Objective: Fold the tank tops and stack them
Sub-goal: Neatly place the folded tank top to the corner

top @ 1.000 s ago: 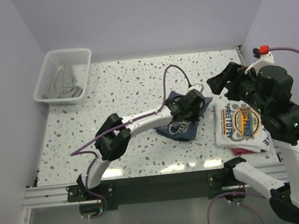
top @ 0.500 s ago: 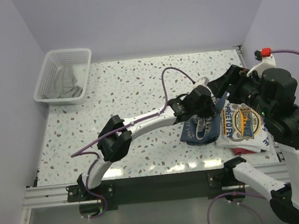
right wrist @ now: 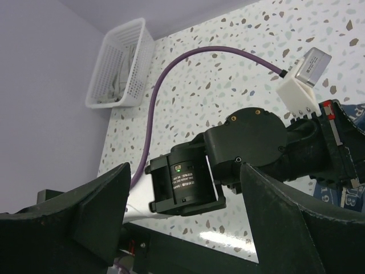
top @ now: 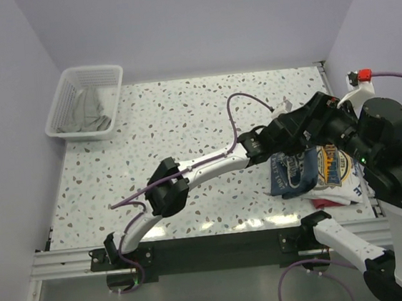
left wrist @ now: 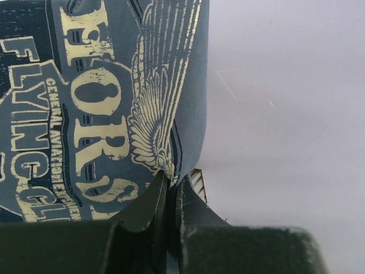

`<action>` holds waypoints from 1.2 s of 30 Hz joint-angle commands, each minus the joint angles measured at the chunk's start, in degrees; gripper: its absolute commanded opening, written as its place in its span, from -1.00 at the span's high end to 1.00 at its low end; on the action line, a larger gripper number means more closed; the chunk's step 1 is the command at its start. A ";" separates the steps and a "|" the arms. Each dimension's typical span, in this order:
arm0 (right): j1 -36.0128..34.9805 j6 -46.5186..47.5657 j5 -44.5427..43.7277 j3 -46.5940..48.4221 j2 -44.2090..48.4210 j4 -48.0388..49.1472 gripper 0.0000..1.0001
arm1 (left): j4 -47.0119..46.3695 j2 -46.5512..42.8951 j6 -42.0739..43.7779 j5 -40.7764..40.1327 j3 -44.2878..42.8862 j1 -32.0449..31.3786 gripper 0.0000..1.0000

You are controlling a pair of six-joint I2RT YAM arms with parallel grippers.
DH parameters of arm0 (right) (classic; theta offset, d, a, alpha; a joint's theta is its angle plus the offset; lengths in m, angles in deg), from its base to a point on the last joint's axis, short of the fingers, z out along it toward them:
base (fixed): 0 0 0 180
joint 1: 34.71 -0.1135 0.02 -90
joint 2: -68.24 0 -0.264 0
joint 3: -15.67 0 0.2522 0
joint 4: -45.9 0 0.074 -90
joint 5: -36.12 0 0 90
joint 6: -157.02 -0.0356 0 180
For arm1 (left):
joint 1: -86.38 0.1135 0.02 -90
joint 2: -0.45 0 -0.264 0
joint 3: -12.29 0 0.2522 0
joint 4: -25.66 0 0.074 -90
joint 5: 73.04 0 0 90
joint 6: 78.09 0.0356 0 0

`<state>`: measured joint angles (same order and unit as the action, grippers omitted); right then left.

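Observation:
My left gripper (top: 294,135) is shut on the slate-blue tank top (top: 293,174), which hangs folded from it and overlaps the left part of the white tank top (top: 335,172) at the table's right edge. In the left wrist view the fingers (left wrist: 161,197) pinch the blue cloth's edge (left wrist: 85,114), its pale lettering in full view. My right gripper (top: 311,119) is open and empty, raised just above the left wrist; in the right wrist view its open gripper (right wrist: 185,200) frames the left arm's black wrist (right wrist: 239,154).
A white mesh basket (top: 86,101) with grey cloth inside stands at the back left; it also shows in the right wrist view (right wrist: 122,65). A purple cable (top: 243,103) loops over the table's middle. The right wall is close behind the white top.
My left gripper has carried the blue tank top rightward from the table's middle until it overlaps the white one. My right arm has shifted slightly and stays open.

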<state>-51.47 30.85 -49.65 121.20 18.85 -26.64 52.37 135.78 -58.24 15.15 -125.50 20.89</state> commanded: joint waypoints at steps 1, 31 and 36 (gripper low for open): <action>0.14 -1.63 2.98 2.10 0.52 -0.01 -0.61 | -4.24 -0.24 -2.27 -1.01 -4.29 -0.95 1.00; 0.14 -3.92 5.35 -1.59 2.01 1.92 -0.61 | -21.73 14.44 -1.66 6.20 -14.23 -3.76 0.55; 0.05 -4.00 5.53 -2.29 2.01 2.53 -0.61 | -23.93 14.00 0.80 6.81 -13.96 -3.85 0.01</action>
<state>-51.47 27.49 -46.04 119.23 20.69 -26.21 35.65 151.28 -59.00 20.33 -137.02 17.56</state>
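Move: The left hand already holds the folded tank top, pinched at its far edge and hanging below the fingers. The stack of white folded tops it is bound for lies about 7 cm to the right, 5 cm nearer the base and some 13 cm down. A red cloth peeks out under the stack's near side, roughly 14 cm back and 8 cm right of the hand. The idle right hand hovers high, with the stack about 15 cm to its right, level fore-and-aft and 36 cm below. Rightwards across the stack goes the left hand, about 7.5 cm, easing back some 3 cm; it first rises a couple of centimetres, then sinks about 5 cm to lay the held tank top down. The fingers tip up towards level and swing slightly clockwise, some 15 degrees in all, and open to about half at the end, letting go of the cloth. ##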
